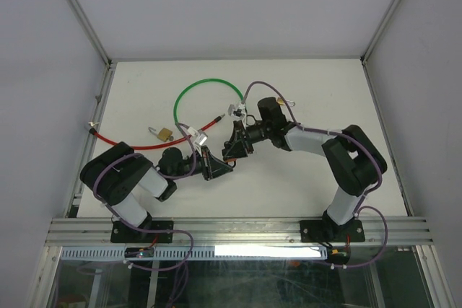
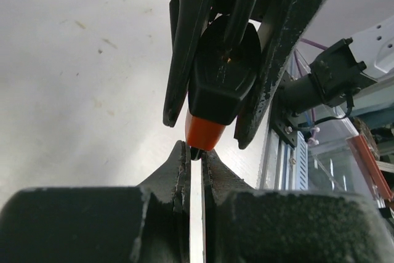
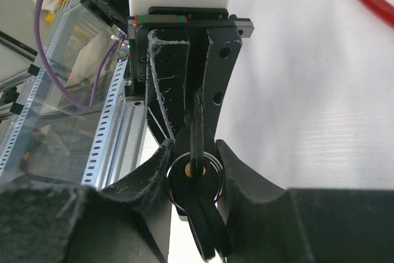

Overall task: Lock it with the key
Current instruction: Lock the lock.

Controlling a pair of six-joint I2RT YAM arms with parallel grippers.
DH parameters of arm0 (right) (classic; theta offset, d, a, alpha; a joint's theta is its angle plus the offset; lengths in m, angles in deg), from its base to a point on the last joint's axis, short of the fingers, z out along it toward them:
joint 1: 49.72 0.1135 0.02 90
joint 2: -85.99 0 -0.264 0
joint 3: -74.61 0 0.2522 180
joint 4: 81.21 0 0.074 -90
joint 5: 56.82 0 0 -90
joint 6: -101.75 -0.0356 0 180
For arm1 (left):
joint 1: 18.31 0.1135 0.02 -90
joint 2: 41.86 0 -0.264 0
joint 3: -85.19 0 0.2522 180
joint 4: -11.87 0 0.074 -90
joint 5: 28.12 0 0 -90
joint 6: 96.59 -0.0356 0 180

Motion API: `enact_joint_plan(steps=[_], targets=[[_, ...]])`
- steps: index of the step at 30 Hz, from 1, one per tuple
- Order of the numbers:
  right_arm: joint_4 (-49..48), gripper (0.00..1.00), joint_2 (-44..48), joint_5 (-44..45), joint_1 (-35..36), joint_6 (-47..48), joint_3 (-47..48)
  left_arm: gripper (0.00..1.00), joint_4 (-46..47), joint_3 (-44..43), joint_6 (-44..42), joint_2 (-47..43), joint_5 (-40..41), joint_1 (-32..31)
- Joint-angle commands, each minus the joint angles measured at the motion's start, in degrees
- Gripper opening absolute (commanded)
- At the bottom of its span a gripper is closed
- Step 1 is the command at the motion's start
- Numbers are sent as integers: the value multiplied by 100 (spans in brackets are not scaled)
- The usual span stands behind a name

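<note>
A padlock with a black and orange body, its key in the keyhole, hangs between both grippers above the table, near the front middle. My right gripper (image 3: 194,149) is shut on the body. A metal ring (image 3: 215,173) with spare black keys (image 3: 206,232) dangles from the body's back end. My left gripper (image 2: 196,147) is shut on the thin dark key that sticks out of the keyhole. The two grippers meet tip to tip (image 1: 231,156). A brass padlock (image 1: 164,133), a red cable (image 1: 130,144) and a green cable loop (image 1: 189,91) lie on the table behind them.
White enclosure walls surround the table (image 1: 303,185). An aluminium rail (image 1: 238,230) runs along the near edge by the arm bases. Small white tags (image 1: 234,110) lie at the cable ends. The right arm's elbow (image 1: 354,160) stands at the right.
</note>
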Motion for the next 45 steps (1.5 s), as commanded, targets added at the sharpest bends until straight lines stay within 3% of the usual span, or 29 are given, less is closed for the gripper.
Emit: enact_joint_plan(steps=[1, 4, 11, 18, 22, 26, 35, 45], targets=[[1715, 0, -408, -207, 517, 467, 48, 0, 2501, -104, -188, -835, 1515, 200], [2575, 0, -266, 325, 377, 1421, 293, 0, 2504, 257, -546, -1222, 1789, 276], [3063, 0, 37, 772, 275, 2296, 359, 0, 1920, 457, -1109, -1686, 1411, 426], [3296, 0, 27, 1307, 640, 2739, 523, 0, -388, -80, -1690, -2011, 489, 470], [3328, 0, -66, 1566, 737, 2759, 564, 0, -900, -78, -1827, -2128, 463, 470], [3632, 0, -406, 1834, 960, 2982, 762, 0, -945, -13, -1875, -2012, 554, 470], [3786, 0, -1017, 1809, 1046, 2906, 909, 0, 26, 245, -2009, -1416, 252, 497], [2673, 0, -891, 1804, 1090, 2291, 426, 0, 344, 162, -2016, -609, -545, 532]])
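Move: The orange lock stands nearly upright between my hands. Its shackle is already pinched in my left fingers, with the lock's middle about 3 cm straight above that hand point. From my right hand, which holds the black end of the body, the middle is about 2 cm straight below. The red hose's tip lies some 16 cm ahead of my left hand, 2 cm left and 8 cm below; a brass padlock lies 10 cm ahead, 21 cm left and 8 cm below. Keeping both grips, I swing the lock over towards level: my left hand draws the shackle about 5 cm left, rising slightly, then sinks. My right hand dips and recovers briefly, then carries the body down about 10 cm and a little back towards me. Both hands tip their fingers downward, the right more, some 25 degrees. ##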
